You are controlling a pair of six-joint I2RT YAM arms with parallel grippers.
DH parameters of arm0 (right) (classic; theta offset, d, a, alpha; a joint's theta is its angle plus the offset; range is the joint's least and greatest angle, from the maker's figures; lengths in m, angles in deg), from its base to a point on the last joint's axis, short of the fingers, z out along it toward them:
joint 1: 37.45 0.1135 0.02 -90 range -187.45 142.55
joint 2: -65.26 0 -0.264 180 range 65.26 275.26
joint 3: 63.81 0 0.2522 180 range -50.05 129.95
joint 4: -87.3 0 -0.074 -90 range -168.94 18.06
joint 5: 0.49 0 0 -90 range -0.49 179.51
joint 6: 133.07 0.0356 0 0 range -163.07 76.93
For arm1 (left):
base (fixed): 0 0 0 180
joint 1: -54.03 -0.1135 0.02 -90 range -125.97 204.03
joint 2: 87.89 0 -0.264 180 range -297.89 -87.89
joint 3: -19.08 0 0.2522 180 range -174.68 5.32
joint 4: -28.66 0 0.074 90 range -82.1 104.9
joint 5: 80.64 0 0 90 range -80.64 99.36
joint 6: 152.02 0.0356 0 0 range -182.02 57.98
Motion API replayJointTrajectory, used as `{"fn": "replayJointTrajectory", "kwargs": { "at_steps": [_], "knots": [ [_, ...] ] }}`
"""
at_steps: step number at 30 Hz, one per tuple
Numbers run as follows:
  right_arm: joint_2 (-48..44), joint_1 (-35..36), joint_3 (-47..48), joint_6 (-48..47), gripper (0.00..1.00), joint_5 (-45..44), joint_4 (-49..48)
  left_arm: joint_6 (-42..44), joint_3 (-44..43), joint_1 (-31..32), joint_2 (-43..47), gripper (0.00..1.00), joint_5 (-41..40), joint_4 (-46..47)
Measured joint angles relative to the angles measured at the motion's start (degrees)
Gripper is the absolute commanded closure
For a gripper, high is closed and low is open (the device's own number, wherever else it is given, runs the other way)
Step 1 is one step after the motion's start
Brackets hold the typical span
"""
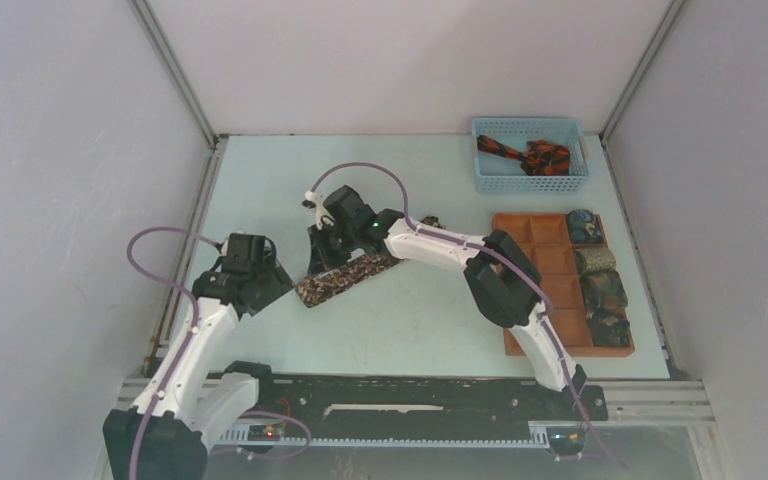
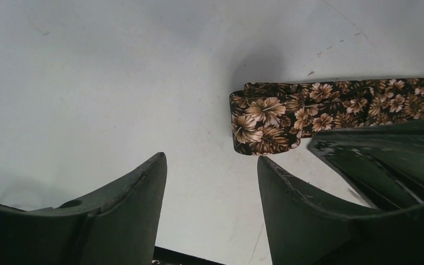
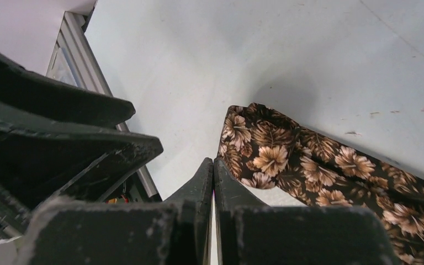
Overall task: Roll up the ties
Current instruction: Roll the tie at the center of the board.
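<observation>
A dark brown tie (image 1: 348, 277) with tan flowers lies slanted across the middle of the table. Its near end (image 2: 265, 118) is folded over into a short flap. My left gripper (image 2: 210, 165) hovers open just short of that folded end, with only bare table between its fingers. In the top view the left gripper (image 1: 272, 284) sits to the left of the tie's lower end. My right gripper (image 3: 213, 164) is shut with nothing in it, its tips right beside the tie's fold (image 3: 265, 152). From above, the right gripper (image 1: 320, 255) stands over the same end.
A blue mesh basket (image 1: 488, 180) at the back right holds a black and red-orange tie (image 1: 532, 156). An orange-brown compartment tray (image 1: 552, 262) on the right has several rolled ties (image 1: 600, 262) in its right column. An aluminium rail (image 3: 77, 49) borders the table's left edge.
</observation>
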Motion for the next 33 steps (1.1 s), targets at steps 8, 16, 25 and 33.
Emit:
{"fn": "replayJointTrajectory", "kwargs": {
  "at_steps": [8,16,25,33],
  "knots": [
    [4.5,-0.3,3.3,0.9,1.00,2.7,2.3,-2.3,3.3,0.0,3.6,0.32,1.4,3.3],
    [5.7,-2.2,3.3,1.1,1.00,3.8,2.1,-2.8,8.1,0.0,6.3,0.31,4.6,9.0],
    [7.2,-2.4,1.2,1.6,1.00,4.3,1.4,-2.8,10.8,0.0,6.1,0.31,6.4,13.5],
    [7.3,-2.4,1.2,1.6,1.00,4.3,0.6,-2.8,13.5,0.0,6.1,0.30,6.9,17.1]
  ]
}}
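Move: The rolled end of the tie lies close under my right hand: about 1 cm ahead of it, some 2 cm to its left and roughly 8 cm below. The tie's far end lies about 15 cm ahead of my right hand and some 26 cm to its right. From my left hand, the rolled end is roughly 4 cm ahead, about 7 cm to the right and some 8 cm below. I lower my right hand about 6 cm, fingers still shut and pointing left and down, until the tips are close over the inner side of the tie's rolled end, and hold there. Meanwhile I ease my left hand, still wide open, about 3 cm down and 2.5 cm right towards the roll's outer side, its wrist tilting some 10 degrees so the fingers point farther forward. ##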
